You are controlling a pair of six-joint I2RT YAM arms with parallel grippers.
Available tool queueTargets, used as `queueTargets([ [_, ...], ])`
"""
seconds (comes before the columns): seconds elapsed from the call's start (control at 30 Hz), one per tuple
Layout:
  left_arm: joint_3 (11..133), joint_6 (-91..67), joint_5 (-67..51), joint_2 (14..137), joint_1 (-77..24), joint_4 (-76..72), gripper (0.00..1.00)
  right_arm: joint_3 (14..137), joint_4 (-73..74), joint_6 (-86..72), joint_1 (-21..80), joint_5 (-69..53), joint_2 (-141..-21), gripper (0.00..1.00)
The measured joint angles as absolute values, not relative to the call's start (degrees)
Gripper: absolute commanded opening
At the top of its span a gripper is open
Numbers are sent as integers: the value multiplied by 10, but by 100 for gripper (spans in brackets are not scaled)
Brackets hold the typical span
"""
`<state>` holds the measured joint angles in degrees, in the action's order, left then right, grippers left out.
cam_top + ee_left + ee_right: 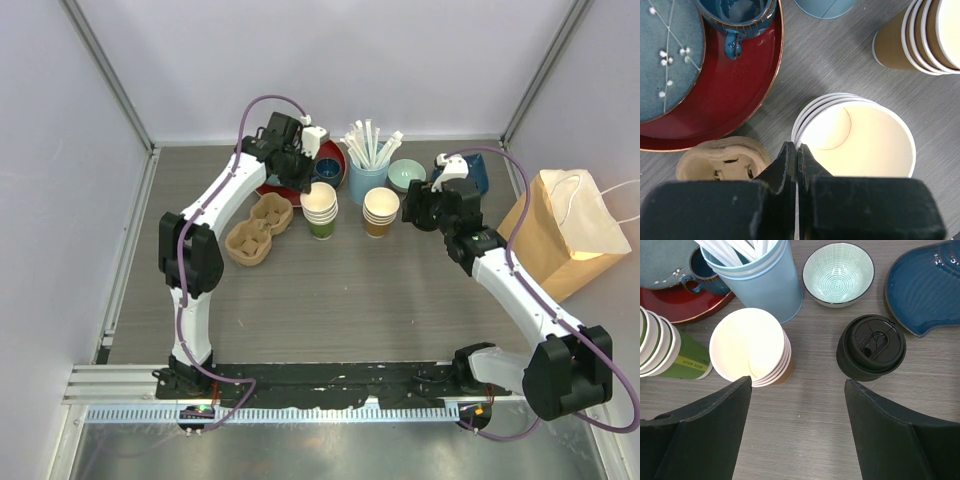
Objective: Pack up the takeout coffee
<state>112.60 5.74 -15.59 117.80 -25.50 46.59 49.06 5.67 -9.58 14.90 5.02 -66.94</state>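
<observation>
No lidded takeout coffee is in view. My left gripper (pixel 795 147) is shut on the near rim of the top paper cup (pixel 860 137) of the green-sided stack (pixel 320 210), with one finger inside the cup and one outside. A brown-sided stack of lidless cups (pixel 750 347) stands to its right. Next to that stack sits a pile of black lids (pixel 870 347). My right gripper (pixel 797 385) hangs open above bare table between the brown stack and the lids, holding nothing. The pulp cup carrier (pixel 258 228) lies left of the green stack.
A red plate (pixel 725 100) with a blue mug (pixel 737 15) sits behind the left gripper. A blue cup of white straws (pixel 765 275), a striped bowl (pixel 838 272) and a blue dish (pixel 927 285) line the back. A brown paper bag (pixel 565 230) stands at the right.
</observation>
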Motion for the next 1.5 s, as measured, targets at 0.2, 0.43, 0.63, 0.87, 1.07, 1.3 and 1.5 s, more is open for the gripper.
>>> queueTargets([
  [0.2,1134,45,-163,1176,-255,466,0,491,57,-94,149,29,-678,81],
  [0.43,1135,44,-171,1162,-255,471,0,491,57,-95,149,3,-683,79],
  [0.63,1135,44,-175,1161,-255,481,0,510,52,-125,185,-46,-743,77],
  [0.87,1135,36,-178,1161,-255,482,0,572,17,-189,244,-81,-842,65],
  [1.07,1135,35,-178,1161,-255,486,0,615,1,-230,250,-95,-902,57],
  [1.3,1135,37,-178,1161,-255,488,1,621,23,-242,250,-78,-903,57],
  [1.5,1135,48,-178,1164,-255,501,6,621,11,-260,258,-78,-890,56],
])
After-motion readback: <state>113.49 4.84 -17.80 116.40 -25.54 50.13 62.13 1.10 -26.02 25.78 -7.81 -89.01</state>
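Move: The green cup stack is already pinched by the left hand at its left rim, so its middle lies about 3 cm right, 2 cm back and 6 cm below that hand; the cardboard carrier is some 12 cm left and 2 cm back. From the right hand the green stack lies roughly 22 cm left, 2 cm ahead and 10 cm lower. The brown cup stack is 8 cm left and 1 cm ahead, the straw bin 11 cm left and 9 cm ahead, the black lids 5 cm right and 5 cm ahead. The right hand sweeps about 15 cm left from above the lids, past the brown stack towards the green one, going slightly forward and sinking about 4 cm before rising a little, while it rolls left side up, turns counter-clockwise, tips down and narrows its still-open fingers beside the green rim. The left hand keeps its pinch on that rim, lifting about 2 cm early on, then easing back and slightly down. ##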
